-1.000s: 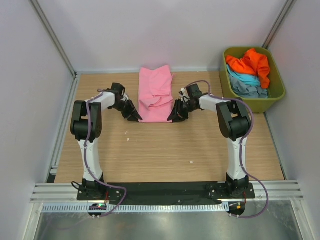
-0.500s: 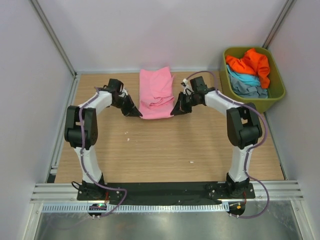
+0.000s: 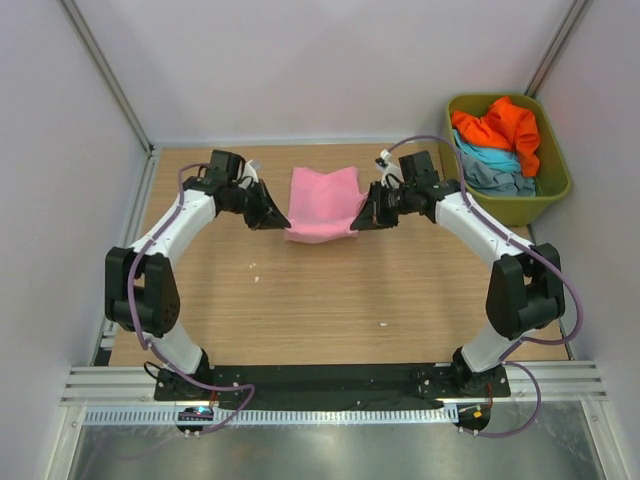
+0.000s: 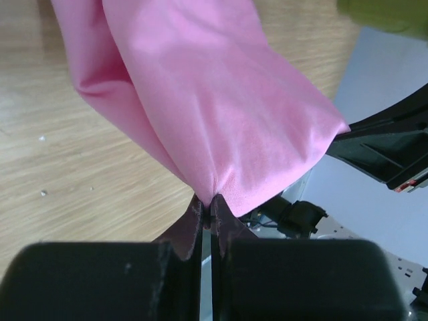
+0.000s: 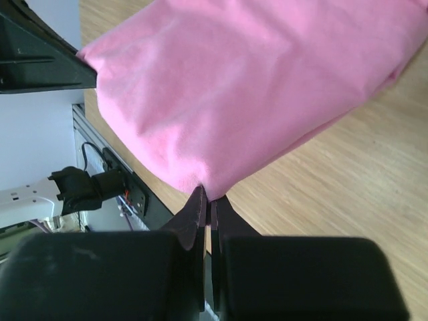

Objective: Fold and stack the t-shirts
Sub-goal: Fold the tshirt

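Observation:
A pink t-shirt [image 3: 324, 203] hangs stretched between both grippers above the far middle of the table. My left gripper [image 3: 276, 216] is shut on its left edge, the fabric pinched at the fingertips [image 4: 209, 203]. My right gripper [image 3: 361, 217] is shut on the right edge, cloth bunched at the tips [image 5: 210, 198]. The pink t-shirt [image 4: 200, 87] fills the left wrist view and the right wrist view [image 5: 254, 80]. More t-shirts, orange [image 3: 500, 127], light blue [image 3: 490, 157] and grey-blue [image 3: 500, 180], lie heaped in the tub.
An olive-green plastic tub [image 3: 555, 185] stands at the far right corner of the wooden table [image 3: 320, 300]. Grey walls close in on the left, back and right. The arm bases sit on a black rail [image 3: 330, 380] at the near edge.
Both grippers closed on the pink t-shirt's near edge and lifted it up and toward the back, so the shirt now hangs shorter and folded over. Both arms stretched farther out.

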You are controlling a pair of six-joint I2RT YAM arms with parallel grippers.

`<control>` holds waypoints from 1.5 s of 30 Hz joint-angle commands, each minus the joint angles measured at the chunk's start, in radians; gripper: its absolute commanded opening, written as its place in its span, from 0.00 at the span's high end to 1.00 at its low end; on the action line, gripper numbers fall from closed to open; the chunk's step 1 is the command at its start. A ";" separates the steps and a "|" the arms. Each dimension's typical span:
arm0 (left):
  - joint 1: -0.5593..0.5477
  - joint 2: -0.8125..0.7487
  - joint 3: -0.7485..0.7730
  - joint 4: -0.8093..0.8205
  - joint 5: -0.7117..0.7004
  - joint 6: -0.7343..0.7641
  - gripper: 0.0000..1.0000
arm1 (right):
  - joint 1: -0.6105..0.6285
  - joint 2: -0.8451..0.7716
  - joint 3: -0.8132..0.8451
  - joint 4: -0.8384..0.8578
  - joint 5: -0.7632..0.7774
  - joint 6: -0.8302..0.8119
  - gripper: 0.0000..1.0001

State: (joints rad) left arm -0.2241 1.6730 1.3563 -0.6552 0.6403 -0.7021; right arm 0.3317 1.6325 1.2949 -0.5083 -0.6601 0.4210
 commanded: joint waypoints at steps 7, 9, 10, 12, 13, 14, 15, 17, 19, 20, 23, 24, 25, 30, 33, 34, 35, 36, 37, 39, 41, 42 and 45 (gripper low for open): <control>-0.027 -0.064 -0.092 -0.004 0.001 -0.004 1.00 | -0.005 -0.065 -0.104 0.002 -0.003 -0.008 0.98; -0.029 -0.061 -0.083 0.000 -0.007 -0.002 1.00 | -0.005 -0.068 -0.115 0.017 0.001 -0.004 0.99; -0.029 -0.059 -0.071 0.000 -0.008 -0.002 1.00 | -0.005 -0.066 -0.114 0.022 0.001 -0.002 0.99; -0.029 -0.056 -0.059 0.000 -0.014 -0.004 1.00 | -0.005 -0.056 -0.100 0.028 0.001 -0.001 0.99; -0.029 -0.053 -0.046 -0.001 -0.016 -0.004 1.00 | -0.003 -0.042 -0.089 0.031 0.001 -0.002 0.99; -0.026 -0.047 -0.039 0.008 -0.017 -0.005 1.00 | -0.006 -0.033 -0.077 0.031 0.001 -0.004 0.98; -0.026 -0.041 -0.030 0.011 -0.014 -0.007 1.00 | -0.005 -0.025 -0.048 0.037 0.001 -0.007 0.99; -0.012 -0.007 0.009 0.023 -0.016 -0.014 1.00 | -0.011 0.012 -0.008 0.036 0.001 -0.014 0.99; 0.011 0.034 0.052 0.028 -0.010 -0.017 1.00 | -0.020 0.047 0.067 0.037 -0.001 -0.031 0.99; 0.020 0.086 0.087 0.032 -0.005 -0.017 1.00 | -0.028 0.064 0.098 0.036 -0.003 -0.037 0.99; 0.049 0.222 0.272 0.037 -0.007 -0.002 1.00 | -0.052 0.179 0.300 0.030 0.001 -0.073 0.99; 0.055 0.263 0.385 0.039 -0.019 0.010 1.00 | -0.057 0.249 0.346 0.036 0.001 -0.082 0.98; 0.055 0.313 0.438 0.064 -0.024 0.018 1.00 | -0.065 0.297 0.392 0.040 0.013 -0.114 0.99; 0.042 0.688 0.835 0.123 -0.137 0.105 0.61 | -0.082 0.581 0.743 0.057 0.135 -0.163 0.58; 0.016 0.754 0.983 0.149 -0.252 0.225 0.27 | -0.082 0.642 0.781 0.057 0.169 -0.185 0.33; 0.012 0.754 0.986 0.146 -0.261 0.236 0.25 | -0.079 0.629 0.767 0.062 0.181 -0.183 0.32; 0.009 0.746 0.983 0.141 -0.266 0.249 0.25 | -0.080 0.613 0.732 0.070 0.189 -0.183 0.30; 0.011 0.737 0.972 0.135 -0.271 0.257 0.24 | -0.079 0.598 0.710 0.070 0.200 -0.186 0.30; 0.011 0.710 0.945 0.117 -0.272 0.256 0.24 | -0.080 0.564 0.692 0.070 0.201 -0.186 0.30; 0.020 0.677 0.900 0.108 -0.236 0.242 0.25 | -0.080 0.531 0.635 0.051 0.211 -0.194 0.30; 0.026 0.627 0.835 0.108 -0.197 0.207 0.27 | -0.079 0.476 0.562 0.057 0.211 -0.191 0.30; 0.029 0.611 0.817 0.108 -0.188 0.196 0.27 | -0.079 0.462 0.538 0.060 0.205 -0.188 0.31; 0.029 0.556 0.768 0.105 -0.171 0.173 0.29 | -0.080 0.417 0.474 0.079 0.183 -0.169 0.32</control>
State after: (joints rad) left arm -0.2062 2.3474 2.1452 -0.5644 0.4320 -0.5163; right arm 0.2470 2.1677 1.7962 -0.4744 -0.4702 0.2527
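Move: Both hands already pinch the t-shirt's near hem by its corners, raised some 16 cm off the table. The shirt's far edge, where the fold is going, has its middle about 21 cm ahead and 6 cm right of the left hand, and 21 cm ahead and 7 cm left of the right. The green bin stands roughly 20 cm ahead and 31 cm right of the right hand. Keeping their pinch on the hem corners, both hands ease back and down about 3 cm, pause, then fling the hem forward over the shirt, some 25 cm, fingertips swinging forward about 20 degrees. The fingers open wide near the end of the throw; the emptied hands sink some 6 to 9 cm, then draw back a few centimetres. ##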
